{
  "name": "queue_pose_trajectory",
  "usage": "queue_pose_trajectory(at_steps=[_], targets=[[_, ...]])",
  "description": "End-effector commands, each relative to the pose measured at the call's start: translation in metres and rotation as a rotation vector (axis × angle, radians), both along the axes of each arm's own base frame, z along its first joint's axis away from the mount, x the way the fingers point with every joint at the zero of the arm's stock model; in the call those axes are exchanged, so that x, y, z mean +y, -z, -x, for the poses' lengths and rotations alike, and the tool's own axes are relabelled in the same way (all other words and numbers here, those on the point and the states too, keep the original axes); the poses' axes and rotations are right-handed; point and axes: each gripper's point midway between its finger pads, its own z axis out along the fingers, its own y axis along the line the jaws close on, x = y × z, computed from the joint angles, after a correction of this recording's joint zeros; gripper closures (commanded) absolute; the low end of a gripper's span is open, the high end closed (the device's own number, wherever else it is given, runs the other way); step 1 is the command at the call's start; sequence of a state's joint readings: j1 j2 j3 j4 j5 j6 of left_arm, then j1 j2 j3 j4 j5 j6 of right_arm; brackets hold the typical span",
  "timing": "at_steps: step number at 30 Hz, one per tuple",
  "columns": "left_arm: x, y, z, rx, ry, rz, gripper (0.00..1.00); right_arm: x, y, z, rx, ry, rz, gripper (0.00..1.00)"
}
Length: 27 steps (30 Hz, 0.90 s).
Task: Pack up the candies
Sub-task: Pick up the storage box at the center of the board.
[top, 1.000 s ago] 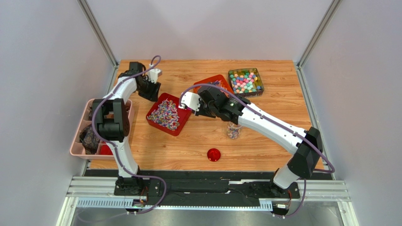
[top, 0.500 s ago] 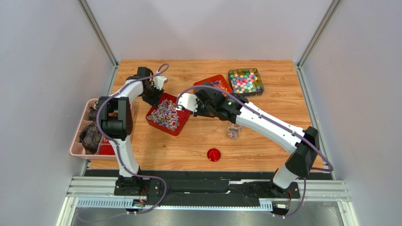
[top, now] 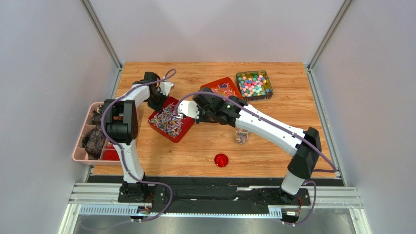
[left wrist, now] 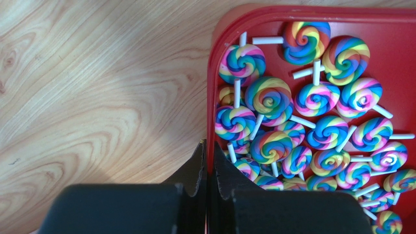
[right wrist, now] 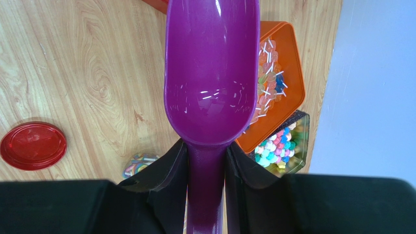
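Note:
The candies (left wrist: 268, 95) are small rainbow-swirl lollipops on white sticks, heaped in a red tray (top: 181, 135) left of the table's middle. My left gripper (left wrist: 209, 146) is shut on the tray's left rim (left wrist: 211, 97), one finger outside and one inside; from above the left gripper (top: 159, 101) sits at the tray's far corner. My right gripper (right wrist: 205, 144) is shut on the handle of a purple scoop (right wrist: 210, 73), whose bowl is empty. From above, the right gripper (top: 191, 111) hangs over the tray's right edge.
A small clear jar (top: 240, 135) holding some candies stands under the right forearm, with a round red lid (top: 221, 160) nearer the front. An orange tray (top: 222, 87) and a clear box (top: 254, 84) of coloured sweets stand at the back. A pink bin (top: 77, 146) lies at the left edge.
My left gripper has come down to the red tray and closed on its rim. The right arm has carried the scoop only a little further leftward over the tray.

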<state>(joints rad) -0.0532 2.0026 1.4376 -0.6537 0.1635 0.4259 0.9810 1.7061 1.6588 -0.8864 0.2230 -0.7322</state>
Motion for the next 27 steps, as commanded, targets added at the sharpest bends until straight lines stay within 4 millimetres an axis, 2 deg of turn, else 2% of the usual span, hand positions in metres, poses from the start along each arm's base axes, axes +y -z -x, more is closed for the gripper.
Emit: queue_pose_trajectory(at_steps=[1, 3, 5, 7, 8, 9, 15, 17, 19, 20, 22, 27], targets=[[-0.011, 0.000, 0.003, 0.026, 0.008, 0.041, 1.00, 0.011, -0.013, -0.012, -0.044, -0.025, 0.053, 1.00], [-0.015, -0.003, 0.006, 0.036, 0.013, 0.060, 1.00, 0.014, -0.006, -0.017, -0.044, -0.036, 0.106, 1.00], [-0.023, -0.008, 0.010, 0.047, 0.019, 0.100, 1.00, 0.021, -0.012, -0.022, -0.069, -0.047, 0.125, 1.00], [-0.030, -0.015, 0.011, 0.041, 0.027, 0.131, 1.00, 0.022, -0.001, -0.027, -0.077, -0.068, 0.209, 1.00], [-0.032, -0.018, 0.013, 0.046, 0.030, 0.141, 1.00, 0.025, -0.006, -0.030, -0.094, -0.075, 0.221, 1.00], [-0.036, -0.020, 0.014, 0.043, 0.037, 0.151, 1.00, 0.025, 0.005, -0.034, -0.102, -0.074, 0.279, 1.00], [-0.050, -0.036, 0.020, 0.024, 0.047, 0.171, 1.00, 0.036, 0.025, -0.053, -0.191, -0.135, 0.477, 1.00], [-0.051, -0.044, 0.019, -0.007, 0.049, 0.157, 1.00, 0.040, 0.037, -0.057, -0.207, -0.161, 0.548, 1.00], [-0.051, -0.050, 0.019, -0.035, 0.048, 0.127, 1.00, 0.044, 0.037, -0.061, -0.236, -0.161, 0.579, 1.00], [-0.050, -0.052, 0.017, -0.051, 0.046, 0.115, 1.00, 0.046, 0.045, -0.063, -0.234, -0.174, 0.606, 1.00], [-0.049, -0.057, 0.016, -0.080, 0.039, 0.081, 1.00, 0.051, 0.043, -0.067, -0.258, -0.171, 0.627, 1.00], [-0.049, -0.067, 0.011, -0.132, 0.014, 0.076, 1.00, 0.046, 0.067, -0.067, -0.232, -0.200, 0.746, 1.00]])
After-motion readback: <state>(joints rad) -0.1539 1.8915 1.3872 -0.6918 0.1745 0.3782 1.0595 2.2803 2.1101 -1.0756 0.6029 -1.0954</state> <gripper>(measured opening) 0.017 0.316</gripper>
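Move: In the left fingers is the red storage box's far-left rim; its middle lies some 5 cm back, 7 cm right and 3 cm below. The orange box sits about 6 cm ahead and 32 cm right of that hand. From the right hand, holding the purple scoop, the red box's middle is roughly 7 cm ahead, 18 cm left and 20 cm down; the orange box 17 cm ahead and 8 cm right; the candy jar about 2 cm back and 18 cm right. Keeping its pinch on the rim, the left hand draws the red box about 4 cm right and some 2 cm back, then raises the rim nearly 3 cm. Meanwhile the right hand carries the scoop down, forward and left towards the box, about 11 cm in all, rolling its left side down nearly 40 degrees so the blade's tip dips over the lollipops. ##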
